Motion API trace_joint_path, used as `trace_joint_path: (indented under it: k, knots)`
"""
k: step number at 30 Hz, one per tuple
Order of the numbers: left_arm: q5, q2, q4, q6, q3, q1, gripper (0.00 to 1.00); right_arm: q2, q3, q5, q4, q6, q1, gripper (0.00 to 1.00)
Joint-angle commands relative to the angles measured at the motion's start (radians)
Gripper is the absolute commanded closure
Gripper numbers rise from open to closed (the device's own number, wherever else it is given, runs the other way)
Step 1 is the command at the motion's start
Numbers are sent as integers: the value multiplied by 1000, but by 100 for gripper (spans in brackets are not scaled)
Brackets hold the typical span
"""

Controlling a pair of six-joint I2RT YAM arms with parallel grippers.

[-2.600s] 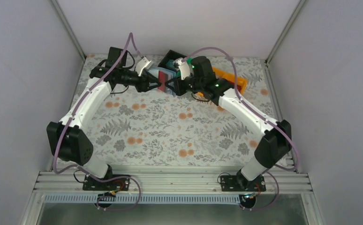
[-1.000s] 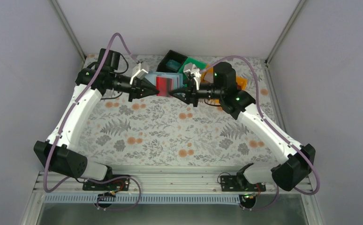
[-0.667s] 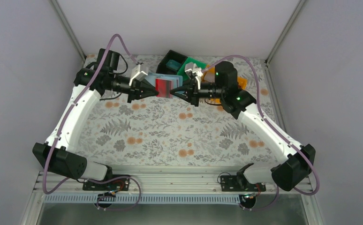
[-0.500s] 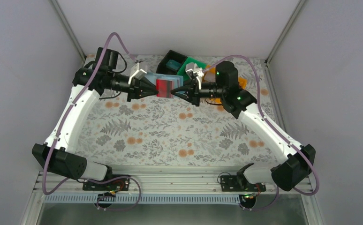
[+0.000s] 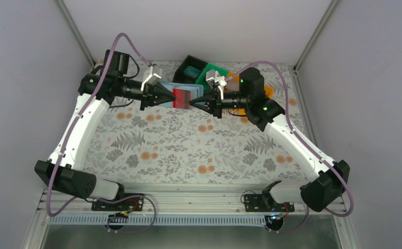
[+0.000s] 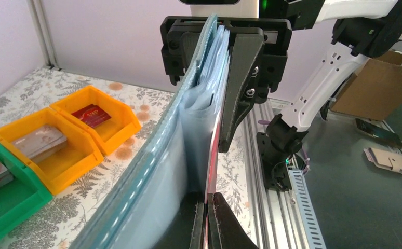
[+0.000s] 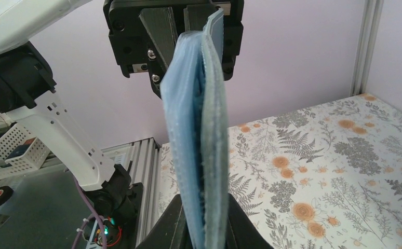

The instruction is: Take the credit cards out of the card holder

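Observation:
The blue card holder (image 5: pixel 194 90) hangs in the air between both grippers, above the back of the table. My right gripper (image 5: pixel 195 101) is shut on its right end; in the right wrist view the jaws (image 7: pixel 204 224) clamp the folded blue card holder (image 7: pixel 196 114) edge-on. My left gripper (image 5: pixel 173 97) is shut on a red credit card (image 5: pixel 181 97) that sticks out of the holder's left side. In the left wrist view the gripper (image 6: pixel 205 210) pinches the thin red card edge (image 6: pixel 213 153) beside the pale blue pockets (image 6: pixel 152 176). Other cards inside are hidden.
Behind the grippers stand a black bin (image 5: pixel 188 66), a green bin (image 5: pixel 213 74) and orange bins (image 5: pixel 267 92). The left wrist view shows orange bins (image 6: pixel 113 136) holding a red card (image 6: pixel 91 114) and a pale stack (image 6: pixel 38 141), plus a green bin (image 6: pixel 17 199). Floral tabletop (image 5: pixel 188 150) lies below.
My left gripper has closed on the red card. In the last moment my left arm has barely moved, and the red card shows no further out of the holder.

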Motion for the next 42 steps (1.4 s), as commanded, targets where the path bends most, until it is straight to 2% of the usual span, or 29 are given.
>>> trace_joint_path:
  k: [1, 9, 13, 18, 25, 29, 32, 34, 38, 41, 42]
  knots:
    - [24, -23, 1, 28, 14, 44, 98, -42, -4, -7, -43, -47, -15, 91]
    - [35, -31, 2, 35, -6, 89, 98, -34, 3, -20, -56, -36, -42, 96]
    - [-13, -37, 1, 33, -15, 153, 98, 0, 2, 27, -81, 23, -82, 96]
    - [-122, -39, 1, 49, -51, 249, 98, 89, -23, -11, -127, 90, -141, 96]
    - [-271, -38, 106, -36, -98, 289, 98, 356, 8, 29, -159, 220, -105, 96]
    - [-275, -28, 115, -44, -92, 283, 97, 557, 104, -3, -206, 225, -51, 96]
    - [-283, -22, 105, -41, -74, 272, 98, 651, 179, -16, -265, 208, -41, 96]
    - [-284, -23, 102, -40, -66, 264, 98, 686, 217, 19, -304, 193, -41, 93]
    - [-320, -32, 97, -37, -62, 240, 98, 713, 248, 75, -357, 175, -63, 76]
    - [-356, -32, 85, -30, -58, 206, 98, 667, 238, 194, -372, 187, -103, 64]
    - [-363, -33, 78, -24, -58, 192, 97, 640, 240, 252, -382, 185, -112, 63]
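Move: The left hand already pinches the red card, and the card holder's middle is about 3 cm to its right and 2 cm ahead, level with it. The right hand already grips that holder, its middle some 3 cm to the left and 2 cm ahead; the clear table spot for it is about 9 cm ahead, 5 cm left and 34 cm below. The green bin stands roughly 34 cm ahead of the right hand, 9 cm to its right and 35 cm down. Keeping its pinch on the red card, the left hand draws it out away from the card holder, about 10 cm to the left and 8 cm forward while sinking a little, its fingers swinging counter-clockwise towards forward. The right hand eases slightly right and forward against that pull, then carries the holder quickly down some 27 cm and about 10 cm forward to the table, rolling its forward side down and dipping its fingertips, and its fingers begin to open at the bottom. ##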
